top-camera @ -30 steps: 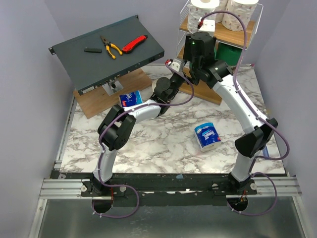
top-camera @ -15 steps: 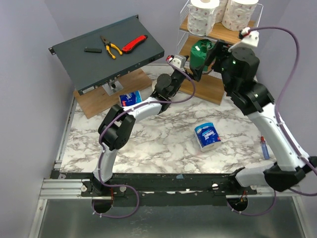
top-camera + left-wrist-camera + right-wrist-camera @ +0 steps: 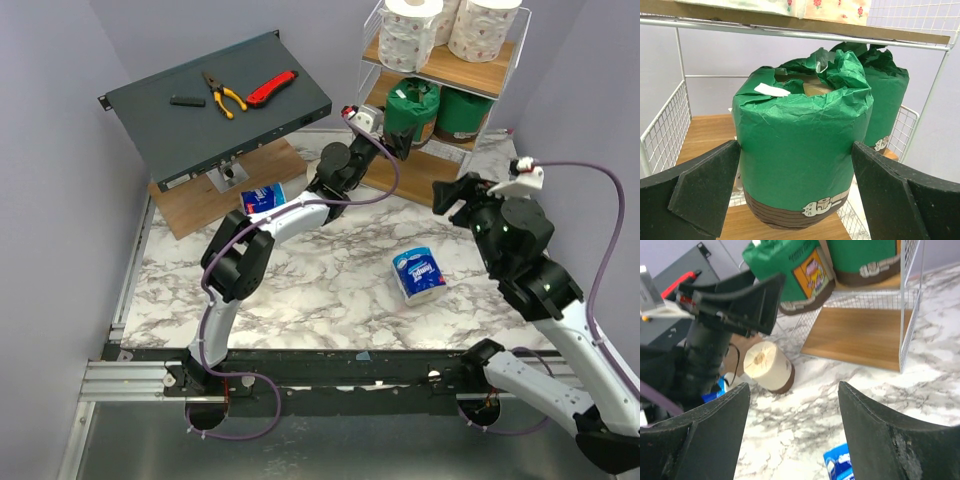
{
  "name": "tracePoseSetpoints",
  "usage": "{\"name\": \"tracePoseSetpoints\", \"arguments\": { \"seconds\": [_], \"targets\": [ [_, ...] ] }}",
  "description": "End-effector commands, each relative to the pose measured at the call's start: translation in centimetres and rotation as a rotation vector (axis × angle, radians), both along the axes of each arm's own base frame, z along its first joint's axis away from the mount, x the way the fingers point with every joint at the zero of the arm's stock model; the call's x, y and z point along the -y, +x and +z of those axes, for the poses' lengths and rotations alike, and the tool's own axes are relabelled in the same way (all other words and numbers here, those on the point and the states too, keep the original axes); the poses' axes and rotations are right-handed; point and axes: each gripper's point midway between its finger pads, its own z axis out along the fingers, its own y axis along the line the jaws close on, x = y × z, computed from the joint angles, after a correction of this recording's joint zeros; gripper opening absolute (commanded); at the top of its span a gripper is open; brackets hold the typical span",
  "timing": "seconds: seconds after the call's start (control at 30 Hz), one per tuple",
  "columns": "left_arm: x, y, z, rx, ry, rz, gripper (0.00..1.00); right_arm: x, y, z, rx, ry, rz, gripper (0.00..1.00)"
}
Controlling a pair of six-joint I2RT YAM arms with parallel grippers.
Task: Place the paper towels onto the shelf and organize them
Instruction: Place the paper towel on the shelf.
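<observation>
The shelf (image 3: 437,68) stands at the back right. White printed paper towels (image 3: 410,35) sit on its top tier. On the middle tier, one green-wrapped roll (image 3: 462,112) stands upright. A second green roll (image 3: 412,108) (image 3: 800,145) leans over that tier's front rim. My left gripper (image 3: 388,125) (image 3: 796,150) is open, one finger close on each side of this roll; contact is unclear. My right gripper (image 3: 457,195) (image 3: 794,390) hangs open and empty over the table. A cream roll (image 3: 769,366) and two blue-and-white packs (image 3: 418,273) (image 3: 265,197) lie on the marble.
A slanted dark grey metal box (image 3: 215,100) at the back left carries pliers (image 3: 224,94) and a red knife (image 3: 272,88). A flat wooden board (image 3: 200,210) lies under it. My left arm stretches across the table's middle toward the shelf.
My right arm let go of the green roll at the middle tier and swung back right and down, jaws wider. My left gripper barely moved.
</observation>
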Motion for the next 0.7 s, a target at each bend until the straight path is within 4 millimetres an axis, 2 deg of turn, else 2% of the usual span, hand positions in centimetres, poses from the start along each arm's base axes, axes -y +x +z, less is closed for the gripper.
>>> {"name": "tracePoseSetpoints", "arguments": {
  "seconds": [0.0,0.2,0.5,0.67],
  "targets": [
    [0.9,0.3,0.3,0.031,0.040,-0.002,0.97,-0.4,-2.4,-2.2,-0.006,0.074,0.083,0.74],
    [1.0,1.1,0.6,0.067,0.082,0.032,0.97,0.2,-4.8,-5.2,-0.040,0.080,0.119,0.73],
    [1.2,2.5,0.7,0.077,0.088,0.068,0.97,0.7,-7.1,-11.1,-0.147,0.093,0.143,0.73],
    [1.1,3.5,1.3,0.077,0.070,0.078,0.97,-0.1,-7.3,-11.6,-0.161,0.117,0.178,0.72]
  ]
}}
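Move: Just beyond the left hand's open fingertips stands the green paper towel, its middle about 5 cm ahead, 4 cm right and 2 cm higher; a second green roll sits some 13 cm farther right of it, and a flowered towel is on the top shelf, about 25 cm above the hand, 6 cm ahead and 2 cm right. From the right hand, the blue pack on the table lies roughly 4 cm ahead, 2 cm left and 30 cm below, with the bottom shelf board some 28 cm beyond the pack. Pushing the green roll deeper onto the middle shelf, the left hand keeps its wide-open fingertips against the roll's near side and eases forward, up and to the right by about 3 cm, tilting up slightly. Meanwhile the right hand sinks about 11 cm and draws back 7 cm, away from the shelf and down towards the blue pack, fingers still open, dipping and turning a little counter-clockwise. ##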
